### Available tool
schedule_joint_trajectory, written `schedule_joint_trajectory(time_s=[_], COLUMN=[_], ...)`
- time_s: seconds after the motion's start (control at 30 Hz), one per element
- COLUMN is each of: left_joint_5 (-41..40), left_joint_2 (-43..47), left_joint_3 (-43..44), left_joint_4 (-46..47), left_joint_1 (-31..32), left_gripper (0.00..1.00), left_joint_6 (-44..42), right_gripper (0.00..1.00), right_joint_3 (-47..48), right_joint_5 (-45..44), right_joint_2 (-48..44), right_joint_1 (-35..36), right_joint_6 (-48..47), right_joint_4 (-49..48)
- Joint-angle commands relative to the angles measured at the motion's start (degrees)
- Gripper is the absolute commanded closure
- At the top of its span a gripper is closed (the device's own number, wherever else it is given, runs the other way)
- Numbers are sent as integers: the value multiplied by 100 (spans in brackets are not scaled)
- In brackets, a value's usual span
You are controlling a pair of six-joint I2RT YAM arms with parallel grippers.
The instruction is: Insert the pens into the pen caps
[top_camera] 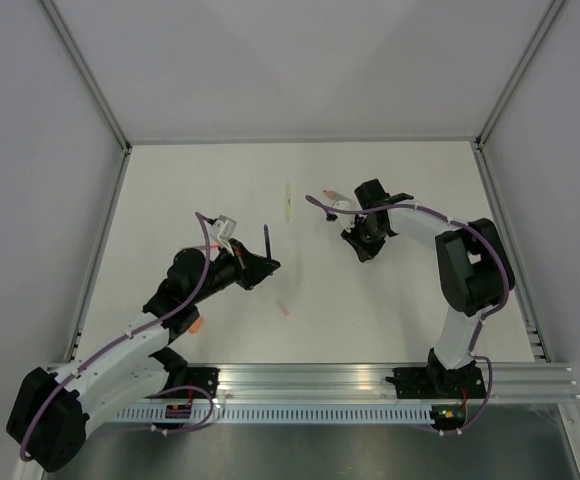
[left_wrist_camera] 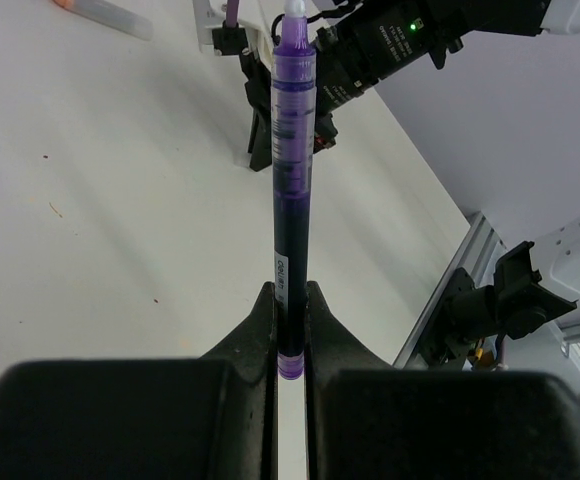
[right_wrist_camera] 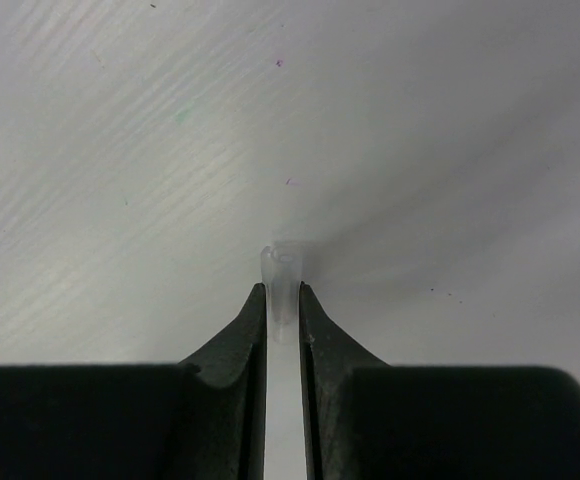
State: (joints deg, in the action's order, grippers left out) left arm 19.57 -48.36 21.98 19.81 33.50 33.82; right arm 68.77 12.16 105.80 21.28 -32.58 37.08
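My left gripper is shut on the lower end of a dark purple pen, which points away from me with its white tip toward the right arm. From above, that pen sticks out of the left gripper over the table's middle. The right gripper points down at the table, shut on a small pale translucent pen cap whose open end shows beyond the fingertips. From above, the right gripper hides this cap. A yellow pen and a grey pen with an orange tip lie behind the grippers.
A small pale pink cap lies on the table in front of the left gripper. An orange cap sits beside the left arm. Grey walls close the table's left, right and far sides, and a metal rail runs along the near edge.
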Motion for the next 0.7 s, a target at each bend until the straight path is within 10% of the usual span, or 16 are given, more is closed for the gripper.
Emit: schedule_joint_trajectory(time_s=[0.0,0.3,0.67], left_joint_5=[-85,-15,749], left_joint_2=[-103,-279,-323], left_joint_3=[246,333,360], left_joint_4=[119,49,479], left_joint_1=[8,8,183], left_gripper=[98,98,98], left_joint_6=[-183,-280,-209], right_gripper=[100,100,100], right_joint_3=[189,373,1078], right_joint_5=[-108,216,164], right_joint_2=[-235,-1307,-2290], right_joint_1=[34,43,253], right_joint_6=[401,1024,4520], right_joint_4=[54,-324,-1594])
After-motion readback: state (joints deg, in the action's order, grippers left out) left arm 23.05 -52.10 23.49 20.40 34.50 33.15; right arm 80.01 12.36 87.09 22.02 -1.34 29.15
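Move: The purple pen I'm taking the cap to stands upright in my left fingers, some 21 cm to the left of my right hand, about 10 cm back and 20 cm above. The orange marker lies about 20 cm ahead of my right hand and 5 cm left, the yellow highlighter about 19 cm ahead and 20 cm left, both roughly 1 cm below. From my left hand, the cap is some 10 cm ahead, 21 cm right and 18 cm down. With the clear cap still pinched, I raise my right hand about 21 cm, slowly at first and then fast, while it drifts a little forward and to the left, nearing the pen. On the way I turn the wrist some 45 degrees, so the downward fingers swing out towards left and forward with a clockwise twist. My left hand keeps its grip on the pen, easing only slightly right near the end. ##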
